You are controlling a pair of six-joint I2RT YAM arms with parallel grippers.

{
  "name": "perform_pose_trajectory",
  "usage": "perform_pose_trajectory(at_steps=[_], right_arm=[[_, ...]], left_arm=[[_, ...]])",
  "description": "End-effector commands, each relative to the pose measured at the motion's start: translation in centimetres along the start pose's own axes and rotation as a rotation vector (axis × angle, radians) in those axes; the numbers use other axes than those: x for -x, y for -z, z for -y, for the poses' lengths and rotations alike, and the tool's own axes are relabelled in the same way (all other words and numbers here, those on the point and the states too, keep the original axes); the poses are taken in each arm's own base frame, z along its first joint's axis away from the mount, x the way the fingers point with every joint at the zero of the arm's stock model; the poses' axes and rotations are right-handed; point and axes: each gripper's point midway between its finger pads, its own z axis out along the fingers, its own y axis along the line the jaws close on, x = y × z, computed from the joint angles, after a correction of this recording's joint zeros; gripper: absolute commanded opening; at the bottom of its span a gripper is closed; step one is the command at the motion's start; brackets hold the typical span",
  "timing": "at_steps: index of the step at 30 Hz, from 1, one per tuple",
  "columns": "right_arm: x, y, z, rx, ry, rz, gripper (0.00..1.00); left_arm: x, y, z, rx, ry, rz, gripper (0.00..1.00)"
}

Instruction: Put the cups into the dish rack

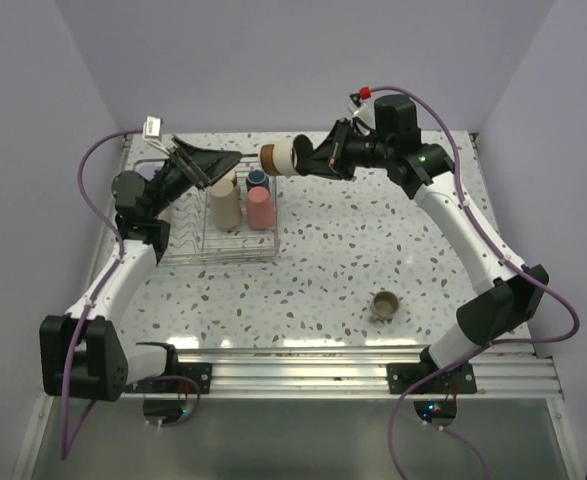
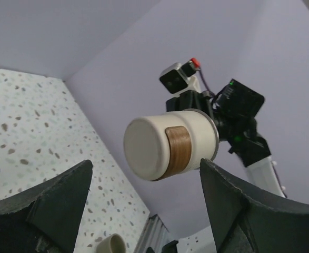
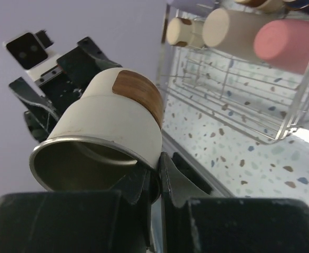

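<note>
My right gripper [image 1: 308,160] [image 3: 160,158] is shut on the rim of a cream cup [image 1: 280,157] [image 3: 112,132] with a wood band and a steel lining. It holds the cup on its side in the air, just right of the dish rack [image 1: 188,250] [image 3: 280,126]. The cup's base [image 2: 170,145] faces my left gripper [image 1: 218,165] [image 2: 145,168], which is open, with the cup just beyond its fingertips and not touching them. A beige cup [image 1: 225,205] [image 3: 233,29] and a pink cup [image 1: 261,207] [image 3: 286,45] stand upside down in the rack.
A small olive-tan mug [image 1: 384,305] [image 2: 111,245] stands upright on the speckled table at the near right. A blue-topped cup [image 1: 258,178] sits at the back of the rack. Lavender walls close in the table at the back and sides.
</note>
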Motion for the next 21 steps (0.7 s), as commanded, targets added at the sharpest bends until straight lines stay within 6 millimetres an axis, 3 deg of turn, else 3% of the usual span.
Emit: perform_pose_trajectory(at_steps=[1,5,15,21], right_arm=[[-0.3,1.7,-6.4,0.298,-0.005,-0.044,0.00],[0.0,2.0,-8.7,0.424,-0.066,-0.062,0.00],[-0.7,0.7,-9.0,0.450,-0.086,-0.107,0.00],[-1.1,0.1,-8.7,0.440,-0.092,-0.121,0.00]], left_arm=[[0.8,1.0,7.5,-0.367,-0.004,-0.009,0.86],[0.7,0.8,7.9,-0.455,0.022,-0.010,0.87],[-0.1,-0.5,8.9,-0.522,0.060,-0.051,0.87],[0.2,0.4,10.7,-0.610,0.053,-0.025,0.87]])
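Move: The white cup with the brown band, pinched by the rim in the right hand, lies about 13 cm to the left hand's right, 2 cm ahead and some 3 cm above. For the right hand, the waiting left gripper is about 19 cm to its left, level in reach and about as high. Below the left hand by some 30 cm stand the pink cup, 5 cm right and 3 cm ahead, and the tan cup, 4 cm left and 4 cm ahead. Still pinching the white cup by its rim, the right hand carries it up about 6 cm and left 3.5 cm towards the left gripper, its left side rolling up some 20 degrees, with the rise easing off at the end. The left hand, fingers kept wide open, comes to meet it, rising about 4 cm and going right nearly 3 cm while its left side rolls down and it swings clockwise, some 25 degrees in all, to face the cup's closed end. ##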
